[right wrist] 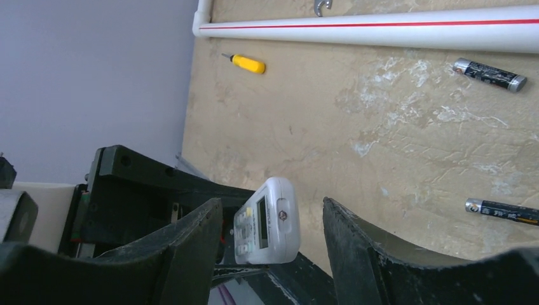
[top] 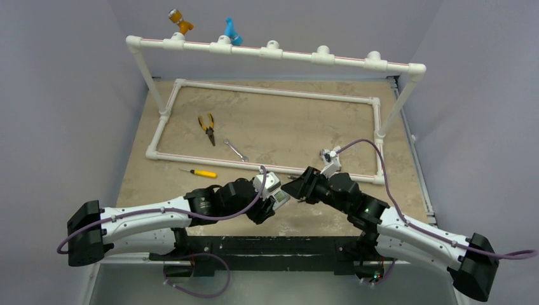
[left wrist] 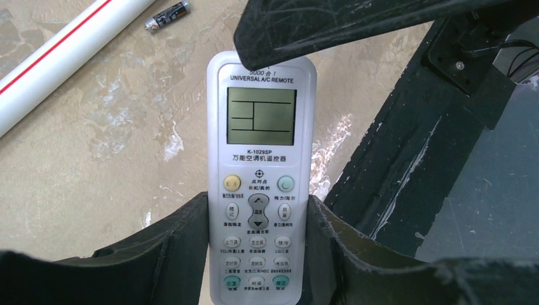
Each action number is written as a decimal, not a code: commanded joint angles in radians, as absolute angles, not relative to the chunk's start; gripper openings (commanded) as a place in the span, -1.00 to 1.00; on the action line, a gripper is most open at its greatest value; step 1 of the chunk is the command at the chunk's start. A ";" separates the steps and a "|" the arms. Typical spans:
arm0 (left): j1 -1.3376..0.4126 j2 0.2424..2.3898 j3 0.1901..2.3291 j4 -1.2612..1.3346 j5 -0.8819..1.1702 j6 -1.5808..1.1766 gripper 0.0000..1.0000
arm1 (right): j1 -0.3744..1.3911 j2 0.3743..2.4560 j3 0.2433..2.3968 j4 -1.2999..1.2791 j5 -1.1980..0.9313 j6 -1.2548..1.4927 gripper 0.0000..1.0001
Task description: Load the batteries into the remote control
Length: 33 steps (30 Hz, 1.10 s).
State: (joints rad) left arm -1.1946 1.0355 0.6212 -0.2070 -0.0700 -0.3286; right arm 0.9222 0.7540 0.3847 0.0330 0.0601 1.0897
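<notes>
My left gripper (left wrist: 257, 203) is shut on the lower half of the white remote control (left wrist: 260, 127). The remote's button face and pale display point at the left wrist camera. My right gripper (right wrist: 272, 206) is open, its jaws straddling the remote's (right wrist: 270, 219) top end with a gap on each side. One right finger (left wrist: 356, 22) covers the remote's top edge in the left wrist view. Two batteries lie loose on the table, one (right wrist: 489, 74) beside the white pipe and one (right wrist: 502, 211) nearer. The remote's back is hidden.
A white PVC pipe frame (top: 273, 92) lies on the tan table, with a raised pipe rail (top: 273, 51) behind it. Yellow-handled pliers (top: 207, 127) and a silver wrench (top: 236, 150) lie inside the frame. A yellow screwdriver (top: 202, 173) lies in front of it.
</notes>
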 commanded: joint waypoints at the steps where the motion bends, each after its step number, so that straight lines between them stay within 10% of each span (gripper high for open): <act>1: -1.201 1.014 0.666 -0.181 -0.101 -0.298 -1.00 | 0.922 0.731 0.368 0.083 0.009 1.127 0.13; 33: -1.265 1.020 0.675 -0.190 -0.142 -0.258 -1.00 | 0.899 0.747 0.270 0.229 -0.098 1.209 -0.25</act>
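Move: The screen end of the remote control, already gripped by the left fingers, reaches about 2 cm ahead, 3 cm right and 2 cm below the left hand. From the right hand it lies some 3 cm back, 3 cm left and 2 cm lower. About 12 cm below the right hand, the near battery lies 4 cm back and 5 cm right, the far battery 4 cm ahead and 1 cm right, and the white pipe 7 cm straight ahead. The remote control stays pinched in the left hand, which draws it back about 1 cm while the right hand comes in on its screen end, back and down about 1.5 cm each and slightly left. The right wrist tips and rolls some 10 degrees; its fingers narrow from over half open to well under half, one reaching farther across the screen face. Whether they touch can't be seen. ##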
